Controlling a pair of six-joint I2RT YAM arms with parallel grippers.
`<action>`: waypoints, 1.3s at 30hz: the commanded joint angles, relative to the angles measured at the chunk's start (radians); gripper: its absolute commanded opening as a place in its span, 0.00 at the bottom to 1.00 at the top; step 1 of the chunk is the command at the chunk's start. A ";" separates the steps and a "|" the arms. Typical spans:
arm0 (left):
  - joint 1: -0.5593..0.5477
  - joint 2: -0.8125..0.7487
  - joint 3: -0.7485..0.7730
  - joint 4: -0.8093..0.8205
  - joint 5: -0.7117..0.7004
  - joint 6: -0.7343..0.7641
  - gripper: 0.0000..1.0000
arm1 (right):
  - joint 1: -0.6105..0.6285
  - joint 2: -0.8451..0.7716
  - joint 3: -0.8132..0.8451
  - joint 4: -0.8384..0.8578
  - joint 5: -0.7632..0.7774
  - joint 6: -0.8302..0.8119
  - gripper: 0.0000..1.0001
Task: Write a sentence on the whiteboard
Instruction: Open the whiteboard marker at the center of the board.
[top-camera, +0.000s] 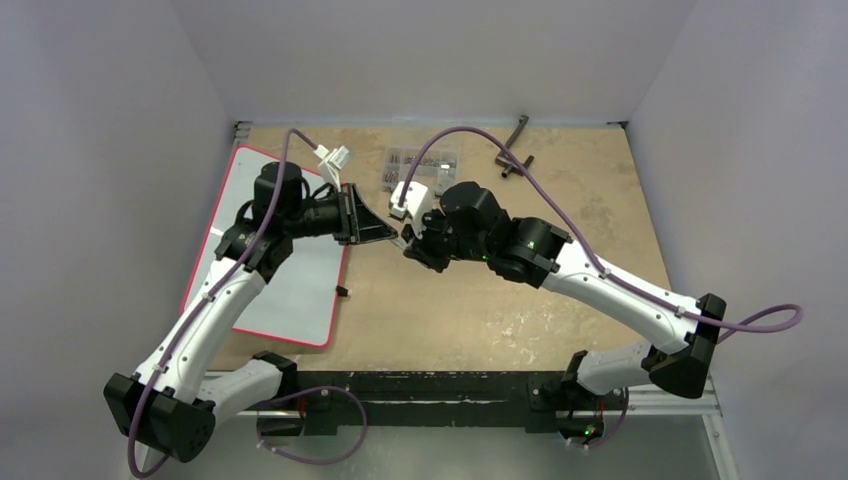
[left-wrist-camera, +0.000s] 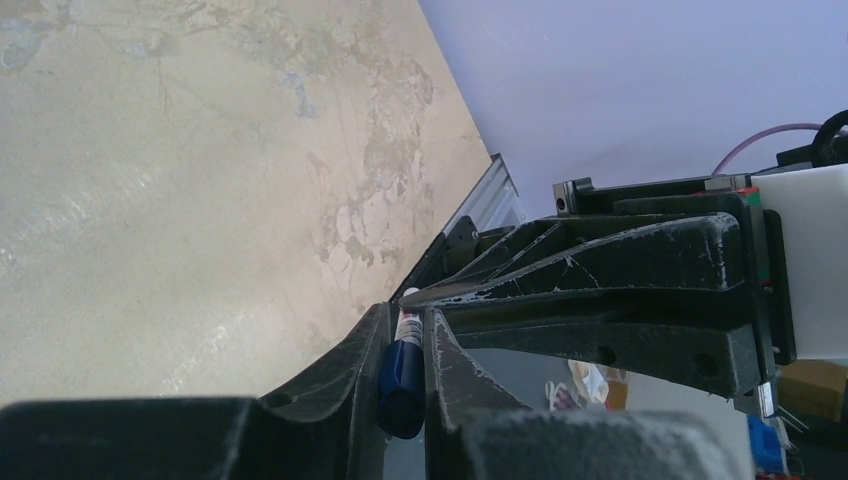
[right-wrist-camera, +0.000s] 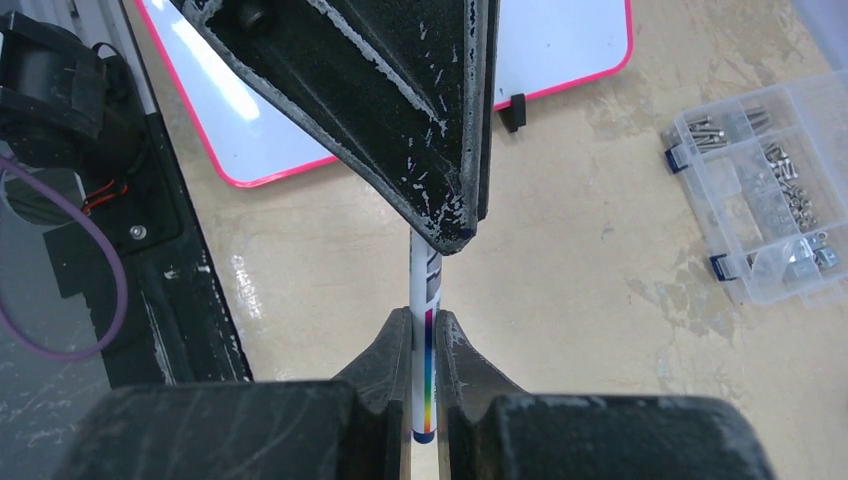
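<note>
The whiteboard (top-camera: 300, 290), white with a thin red rim, lies flat at the table's left; the right wrist view shows it too (right-wrist-camera: 560, 40). No sentence is in view on its visible surface. Both grippers meet above the table's middle, tip to tip, on one marker. My left gripper (top-camera: 388, 232) is shut on the marker's dark blue cap (left-wrist-camera: 403, 375). My right gripper (top-camera: 408, 243) is shut on the white barrel with a rainbow stripe (right-wrist-camera: 425, 300). The marker runs straight from one pair of fingers into the other.
A clear compartment box (top-camera: 420, 170) of screws sits behind the grippers. A black L-shaped tool (top-camera: 515, 150) lies at the back right. A small black clip (top-camera: 342, 291) rests by the whiteboard's right edge. A white connector (top-camera: 335, 157) is mounted on my left arm's wrist.
</note>
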 joint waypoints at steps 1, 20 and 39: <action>-0.007 -0.012 -0.004 0.036 0.034 -0.016 0.00 | 0.008 -0.053 -0.001 0.108 0.023 0.004 0.00; -0.005 -0.064 0.053 0.182 -0.075 -0.150 0.00 | 0.007 -0.355 -0.354 0.599 0.161 0.472 0.99; -0.004 -0.233 -0.067 0.585 -0.276 -0.477 0.00 | -0.029 -0.481 -0.508 0.930 0.118 0.843 0.99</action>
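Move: Both grippers still hold the marker: its middle lies about 5 cm right, 2 cm back and 2 cm below the left hand, and some 4 cm left, 1 cm ahead and 2 cm above the right. From the left hand, the whiteboard's middle is roughly 17 cm ahead and 31 cm to the left, the parts box some 38 cm ahead and 5 cm to the right, both about 27 cm lower. Open the right gripper wide to let go of the marker's body end, and raise that hand about 14 cm while drawing it some 6 cm right and a little back, tilting its fingers from downward to upward. Keep the left fingers shut on the blue cap and lift the marker, slowly then faster, tipping the fingertips up. ##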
